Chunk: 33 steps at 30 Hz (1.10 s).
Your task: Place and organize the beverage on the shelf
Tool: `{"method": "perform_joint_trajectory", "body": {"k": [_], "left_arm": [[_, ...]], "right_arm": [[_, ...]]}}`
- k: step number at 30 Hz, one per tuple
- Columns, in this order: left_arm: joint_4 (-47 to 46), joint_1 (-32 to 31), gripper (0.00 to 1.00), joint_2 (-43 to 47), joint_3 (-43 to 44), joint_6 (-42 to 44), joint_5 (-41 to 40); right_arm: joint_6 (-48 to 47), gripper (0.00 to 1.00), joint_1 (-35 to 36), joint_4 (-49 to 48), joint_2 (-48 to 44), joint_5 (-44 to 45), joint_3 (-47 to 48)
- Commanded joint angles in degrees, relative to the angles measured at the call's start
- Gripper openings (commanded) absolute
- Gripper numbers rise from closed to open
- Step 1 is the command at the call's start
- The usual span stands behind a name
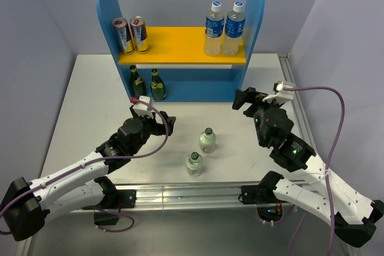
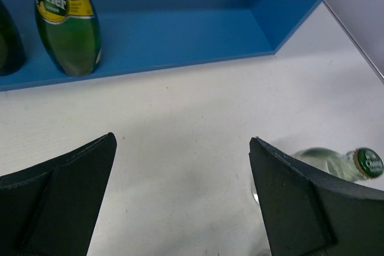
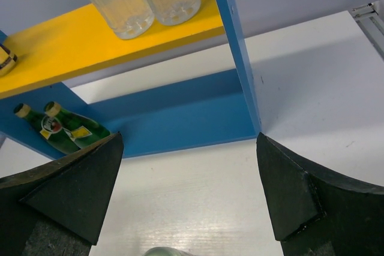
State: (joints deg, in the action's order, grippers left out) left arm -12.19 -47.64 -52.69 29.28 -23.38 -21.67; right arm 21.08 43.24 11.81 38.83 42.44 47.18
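The shelf [image 1: 180,46] stands at the back of the table. On its yellow upper board two clear plastic bottles [image 1: 224,28] with blue labels stand at the right. Two dark green bottles [image 1: 147,84] stand on the lower level at the left. Two short clear bottles [image 1: 207,140] [image 1: 194,163] stand upright on the table between the arms. My left gripper [image 1: 167,125] hovers open left of them, and its view shows one short bottle [image 2: 345,163] beside the right finger. My right gripper [image 1: 243,101] is open in front of the shelf's right end, holding nothing.
Two metal cans [image 1: 131,34] stand at the left of the yellow board. The shelf's blue right side panel [image 3: 237,58] rises just ahead of my right gripper [image 3: 189,139]. A metal rail [image 1: 180,193] runs along the table's near edge.
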Motion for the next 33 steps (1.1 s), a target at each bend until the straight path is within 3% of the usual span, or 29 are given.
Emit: {"method": "perform_joint_trajectory", "body": {"k": [1, 16, 26, 30, 33], "left_arm": [[1.11, -0.44, 0.99, 2.58, 0.79, 1.14, 4.44], [-3.80, -3.07, 0.99, 8.48, -9.14, -1.67, 9.98], [-18.04, -7.47, 0.99, -4.78, -11.26, -2.46, 9.36], [-15.25, -11.33, 0.98, -7.69, -8.10, -1.59, 7.62], [-10.15, -15.81, 0.98, -4.19, -7.04, -1.58, 2.36]], "right_arm": [[-0.69, 0.98, 0.09, -3.46, -1.30, 1.25, -0.86], [0.01, 0.98, 0.09, -4.52, -3.67, -0.16, -2.18], [0.98, 0.98, 0.17, -2.85, -6.75, -2.62, -2.27], [1.33, 0.98, 0.17, -2.94, -6.05, -3.24, -2.53], [1.68, 0.98, 0.17, -2.76, -6.22, -3.41, -2.53]]}}
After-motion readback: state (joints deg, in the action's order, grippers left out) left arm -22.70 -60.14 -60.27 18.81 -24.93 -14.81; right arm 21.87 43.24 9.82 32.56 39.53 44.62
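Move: The nearer glass bottle, the one closer to the table's front edge, stands about 17 cm back and 13 cm to the right of the open left hand, its middle some 12 cm below. The other glass bottle is about 6 cm back and 19 cm right, and the right-hand green bottle on the lower shelf is roughly 18 cm ahead, nearly level sideways. From the right hand the nearer glass bottle lies about 17 cm back and 21 cm left, well below. Back and down, then down and to the right as well, the empty left hand leaves the shelf for the nearer glass bottle, ending about 7 cm back, 9 cm lower and 6 cm to the right. The wrist swings clockwise some 20 degrees, turning the wide-open fingers more to the right; the right finger comes close to that bottle, with no touch to be seen. ##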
